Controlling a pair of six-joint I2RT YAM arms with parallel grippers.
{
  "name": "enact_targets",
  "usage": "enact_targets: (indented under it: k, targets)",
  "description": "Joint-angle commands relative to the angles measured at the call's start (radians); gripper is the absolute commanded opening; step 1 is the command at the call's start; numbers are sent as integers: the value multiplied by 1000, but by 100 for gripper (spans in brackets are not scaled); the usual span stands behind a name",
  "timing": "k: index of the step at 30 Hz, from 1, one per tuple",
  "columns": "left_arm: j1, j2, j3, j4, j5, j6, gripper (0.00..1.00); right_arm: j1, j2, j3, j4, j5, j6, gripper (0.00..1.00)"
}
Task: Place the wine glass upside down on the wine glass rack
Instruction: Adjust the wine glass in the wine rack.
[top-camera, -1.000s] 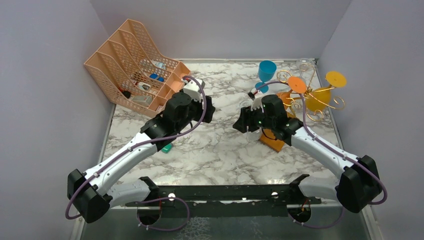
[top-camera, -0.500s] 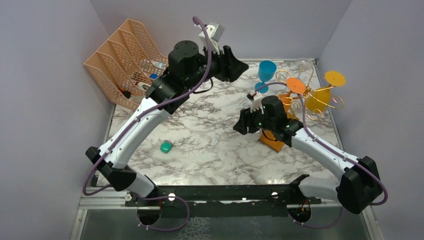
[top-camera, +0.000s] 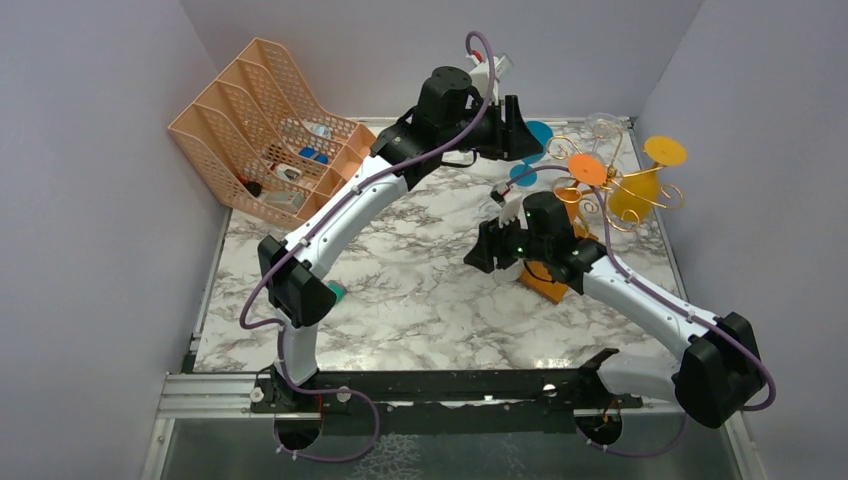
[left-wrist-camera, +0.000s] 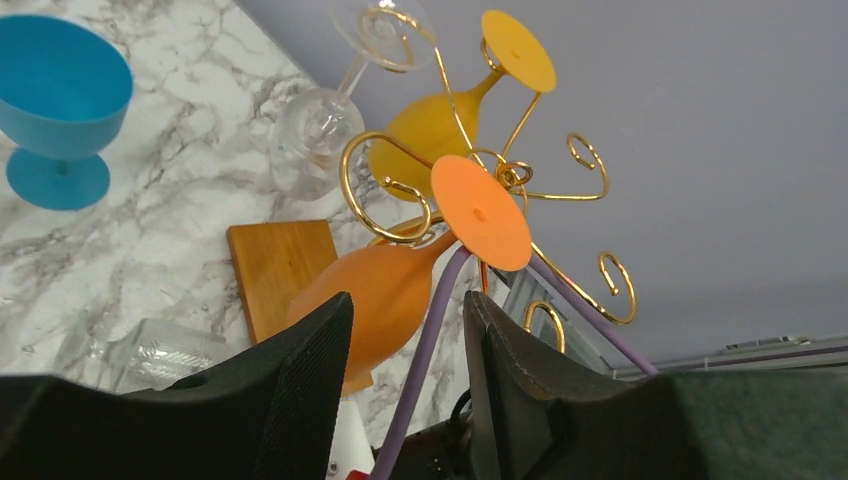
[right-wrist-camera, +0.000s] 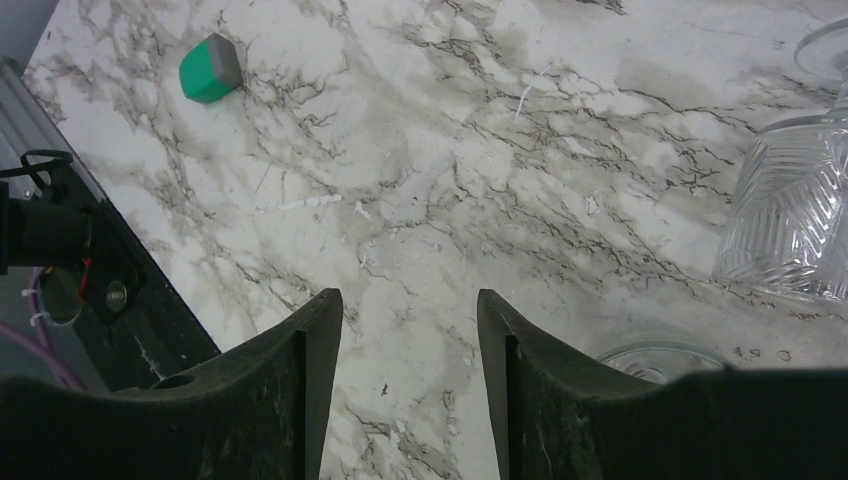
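A blue wine glass (left-wrist-camera: 62, 85) stands upright on the marble at the far side, its bowl (top-camera: 541, 133) just beyond my left gripper (top-camera: 520, 128). That gripper (left-wrist-camera: 405, 300) is open with nothing between its fingers and faces the wine glass rack (top-camera: 600, 185). From the rack's gold wire arms (left-wrist-camera: 585, 170) hang an orange glass (left-wrist-camera: 385, 295), a yellow glass (left-wrist-camera: 430, 125) and a clear glass (left-wrist-camera: 310, 135), all upside down over the wooden base (left-wrist-camera: 280, 265). My right gripper (top-camera: 480, 248) hovers open over bare marble (right-wrist-camera: 408, 300), left of the rack.
A peach mesh organiser (top-camera: 265, 130) holding small items fills the back left corner. A green block (right-wrist-camera: 210, 68) lies on the marble by the left arm's elbow. A clear faceted glass (right-wrist-camera: 790, 220) lies on its side behind the right gripper. Grey walls enclose the table.
My left arm has risen from the table's middle and swung to the far side, still moving near the blue glass and the rack. The right arm has stayed where it was.
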Motion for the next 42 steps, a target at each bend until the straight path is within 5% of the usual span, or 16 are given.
enact_targets:
  k: [1,42]
  targets:
    - [-5,12,51,-7,74,-70,50,4,-28,-22,20,-42,-15,54]
    - [-50,167,46,218,179,-448,52,4,-31,-38,-5,-71,-74,50]
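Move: The orange wine glass's foot, on the rack, lies about 11 cm to the left hand's right, some 2 cm back and 6 cm lower. The clear glass hangs about 15 cm right, 4 cm ahead and 10 cm lower; the blue wine glass stands roughly 6 cm right, 8 cm ahead and 24 cm below. From the right hand, the orange foot is some 19 cm right, 13 cm ahead and 17 cm up. The left hand eases right about 5 cm towards the orange foot, sinking slightly, front side rolling down 20 degrees, half-open. ##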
